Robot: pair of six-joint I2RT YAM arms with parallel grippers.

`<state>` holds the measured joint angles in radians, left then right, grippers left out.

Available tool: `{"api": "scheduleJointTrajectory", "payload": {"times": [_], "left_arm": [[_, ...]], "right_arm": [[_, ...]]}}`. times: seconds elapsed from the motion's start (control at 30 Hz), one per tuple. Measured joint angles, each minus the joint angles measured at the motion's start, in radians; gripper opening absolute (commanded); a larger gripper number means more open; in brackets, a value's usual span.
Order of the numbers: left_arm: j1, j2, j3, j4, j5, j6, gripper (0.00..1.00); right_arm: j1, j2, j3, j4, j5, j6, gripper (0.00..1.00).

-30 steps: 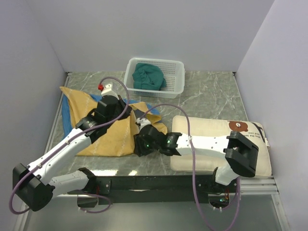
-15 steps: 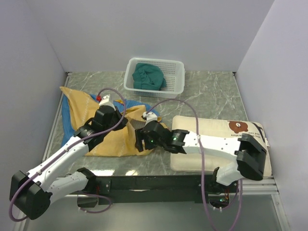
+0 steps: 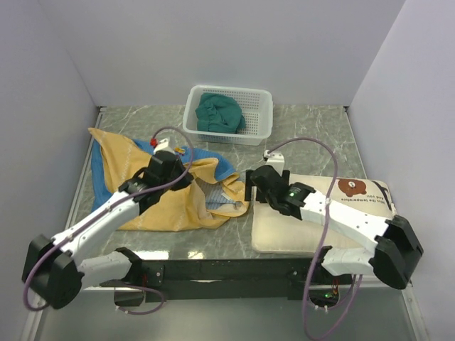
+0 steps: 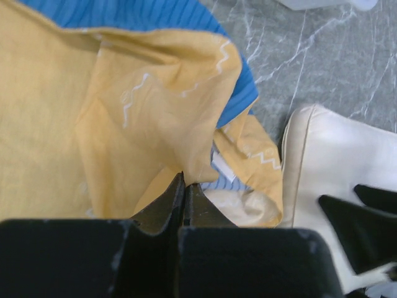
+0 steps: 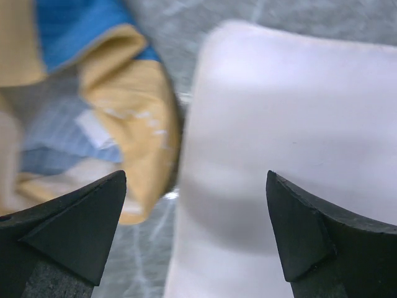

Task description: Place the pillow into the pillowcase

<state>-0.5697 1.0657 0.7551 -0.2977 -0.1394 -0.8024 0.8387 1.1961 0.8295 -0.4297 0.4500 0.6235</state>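
The mustard-yellow pillowcase (image 3: 160, 209) lies on the left half of the table, its mouth (image 3: 217, 195) facing right and showing blue lining. My left gripper (image 3: 186, 181) is shut on the upper layer of the pillowcase (image 4: 124, 112), with the fold pinched at its fingertips (image 4: 184, 183). The cream pillow (image 3: 313, 227) with a brown bear face (image 3: 350, 187) lies flat on the right. My right gripper (image 3: 254, 186) is open and empty, hanging just above the pillow's left end. In the right wrist view the gripper (image 5: 195, 186) straddles the edge of the pillow (image 5: 291, 124), beside the pillowcase (image 5: 130, 99).
A white plastic basket (image 3: 259, 128) holding a teal cloth (image 3: 219, 112) stands at the back centre. Grey walls close in the table on the left, back and right. A strip of marble tabletop (image 3: 313, 142) lies between basket and pillow.
My right gripper let go at the pillowcase mouth, opened wide and moved right to the pillow's left end. My left gripper lowered the pinched upper layer, leaving the mouth agape.
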Motion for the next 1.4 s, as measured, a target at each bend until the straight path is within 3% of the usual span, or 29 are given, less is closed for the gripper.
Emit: {"api": "scheduleJointTrajectory", "payload": {"times": [0.2, 0.27, 0.3, 0.33, 0.37, 0.4, 0.6, 0.9, 1.13, 1.4], "left_arm": [[0.0, 0.16, 0.15, 0.015, 0.013, 0.014, 0.01], [0.0, 0.174, 0.171, 0.019, 0.015, 0.022, 0.01], [0.0, 0.177, 0.179, 0.018, 0.015, 0.024, 0.01], [0.0, 0.177, 0.185, 0.019, 0.016, 0.027, 0.01], [0.0, 0.177, 0.19, 0.018, 0.016, 0.031, 0.01], [0.0, 0.177, 0.195, 0.019, 0.016, 0.032, 0.01], [0.0, 0.172, 0.196, 0.016, 0.031, 0.039, 0.01], [0.0, 0.154, 0.196, 0.011, 0.048, 0.043, 0.01], [0.0, 0.154, 0.196, 0.008, 0.057, 0.043, 0.01], [0.0, 0.151, 0.199, 0.001, 0.065, 0.055, 0.01]], "right_arm": [[-0.051, 0.171, -0.007, -0.013, 0.002, -0.027, 1.0], [-0.053, 0.239, 0.013, -0.011, 0.005, -0.049, 0.92], [-0.054, 0.267, 0.023, -0.01, 0.008, -0.06, 0.78], [-0.054, 0.287, 0.027, -0.008, 0.011, -0.071, 0.34], [-0.057, 0.307, 0.029, -0.005, 0.017, -0.084, 0.12], [-0.061, 0.32, 0.028, -0.01, 0.031, -0.096, 0.0], [-0.09, 0.261, 0.028, -0.018, 0.035, -0.098, 0.0], [-0.034, -0.099, 0.112, -0.123, -0.12, -0.147, 0.0], [0.17, -0.01, 0.167, -0.07, -0.252, -0.15, 0.0], [0.222, 0.099, 0.145, -0.063, -0.301, -0.146, 0.0]]}}
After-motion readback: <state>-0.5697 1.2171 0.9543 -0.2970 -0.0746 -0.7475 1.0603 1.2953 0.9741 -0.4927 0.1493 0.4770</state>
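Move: My right hand is open above the pillow. The pillow's left edge, a little short of the far-left corner, is some 9 cm below the hand, 3 cm left and 2 cm ahead. The pillowcase mouth is about 13 cm left and 4 cm back, the basket roughly 20 cm ahead and 11 cm left. From my left hand, shut on the mouth's upper rim, that pillow edge is about 19 cm right and 2 cm ahead, the mouth 9 cm right and 3 cm back. I drop my right hand about 8 cm onto the pillow's left edge, rolling its left side down, and pinch the edge shut. Then I lift it, swing it some 13 cm left and 10 cm back to the pillowcase mouth while turning 30 degrees counter-clockwise, and lower it again. My left hand keeps its hold on the rim, shifting early a few centimetres forward, up and right. ##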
